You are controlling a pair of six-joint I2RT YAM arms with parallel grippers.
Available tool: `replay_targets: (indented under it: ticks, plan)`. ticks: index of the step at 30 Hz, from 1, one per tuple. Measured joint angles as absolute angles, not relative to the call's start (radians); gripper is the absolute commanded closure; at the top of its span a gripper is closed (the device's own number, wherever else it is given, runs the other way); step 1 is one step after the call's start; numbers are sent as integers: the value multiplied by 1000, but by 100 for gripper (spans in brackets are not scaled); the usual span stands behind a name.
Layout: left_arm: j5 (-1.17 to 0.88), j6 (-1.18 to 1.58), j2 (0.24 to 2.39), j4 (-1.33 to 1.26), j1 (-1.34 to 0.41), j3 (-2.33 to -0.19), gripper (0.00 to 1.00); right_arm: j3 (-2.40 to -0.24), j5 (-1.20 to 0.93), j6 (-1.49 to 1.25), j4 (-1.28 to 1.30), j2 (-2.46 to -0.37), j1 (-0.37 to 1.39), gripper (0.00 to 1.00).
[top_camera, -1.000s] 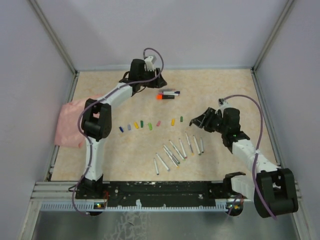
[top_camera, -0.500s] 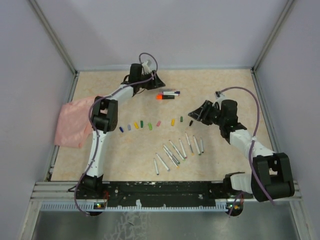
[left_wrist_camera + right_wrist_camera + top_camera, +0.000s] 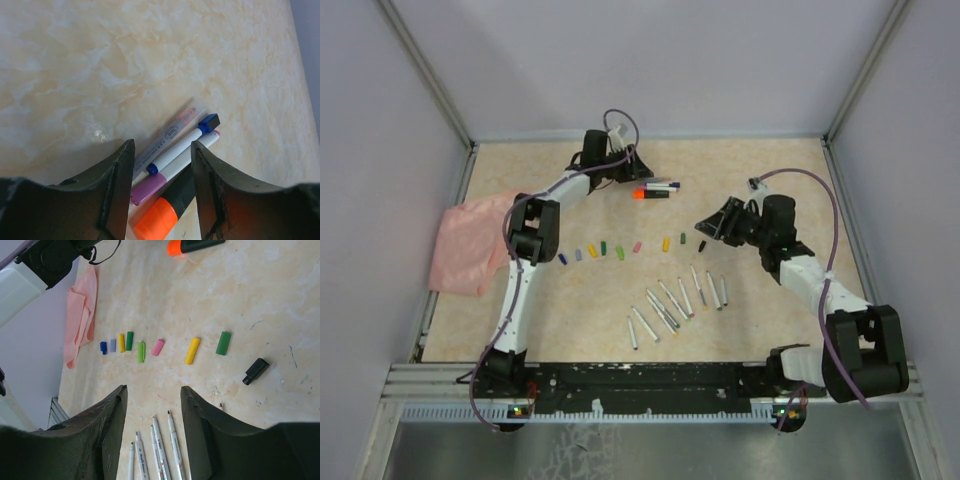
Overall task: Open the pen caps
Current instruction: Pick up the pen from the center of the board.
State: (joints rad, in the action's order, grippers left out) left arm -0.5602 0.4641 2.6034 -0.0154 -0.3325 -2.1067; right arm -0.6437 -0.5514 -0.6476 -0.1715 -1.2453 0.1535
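Note:
Several loose pen caps (image 3: 620, 249) of different colours lie in a row mid-table, seen also as pen caps (image 3: 158, 347) in the right wrist view, with a black cap (image 3: 255, 371) at the right end. Uncapped pens (image 3: 672, 300) are fanned out nearer the front. At the back lie capped pens: a purple-capped one (image 3: 150, 187), a blue-capped one (image 3: 180, 150), a grey one (image 3: 172, 132) and a dark highlighter with an orange cap (image 3: 157, 220). My left gripper (image 3: 628, 166) (image 3: 163, 145) stands open just above this cluster, a finger on either side. My right gripper (image 3: 710, 222) (image 3: 152, 388) hangs open and empty above the right end of the row of caps.
A pink cloth (image 3: 470, 245) lies at the table's left edge, also visible in the right wrist view as the pink cloth (image 3: 82, 315). Grey walls enclose the table on three sides. A metal rail (image 3: 650, 385) runs along the front.
The left arm has stretched further back and brought its gripper lower over the capped pens. The right gripper has swung a little back and to the left.

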Motion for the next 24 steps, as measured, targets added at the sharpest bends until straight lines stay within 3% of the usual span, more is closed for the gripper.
replay_targets:
  ticks: [18,24]
  plan:
    - [-658,395,2437,-21,-336,-1820,44,-614,-558,-651,-184,-1182,154,53]
    - [-662,377,2386,-14,-345,-1746,39,-594,-562,-659,-186,-1171,154,53]
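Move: The grey pen, the outermost of a small bundle lying left to right, is just about level with the left hand, some 3 cm to its right and 2 cm below it. The white pen with the blue cap lies alongside, about 1 cm back and 4 cm right of the hand; the orange-and-black marker is nearest the base, about 4 cm back and 2 cm right. From the right hand the grey pen is roughly 24 cm ahead, 18 cm left and 12 cm down. With its outer finger against the grey pen's left part, the left hand drags the near-left ends of the bundle back towards the base, about 8 cm in all, low over the board after first sinking a little. The wrist turns slightly clockwise, under 10 degrees, and the fingers stay about half open, closing on nothing. ##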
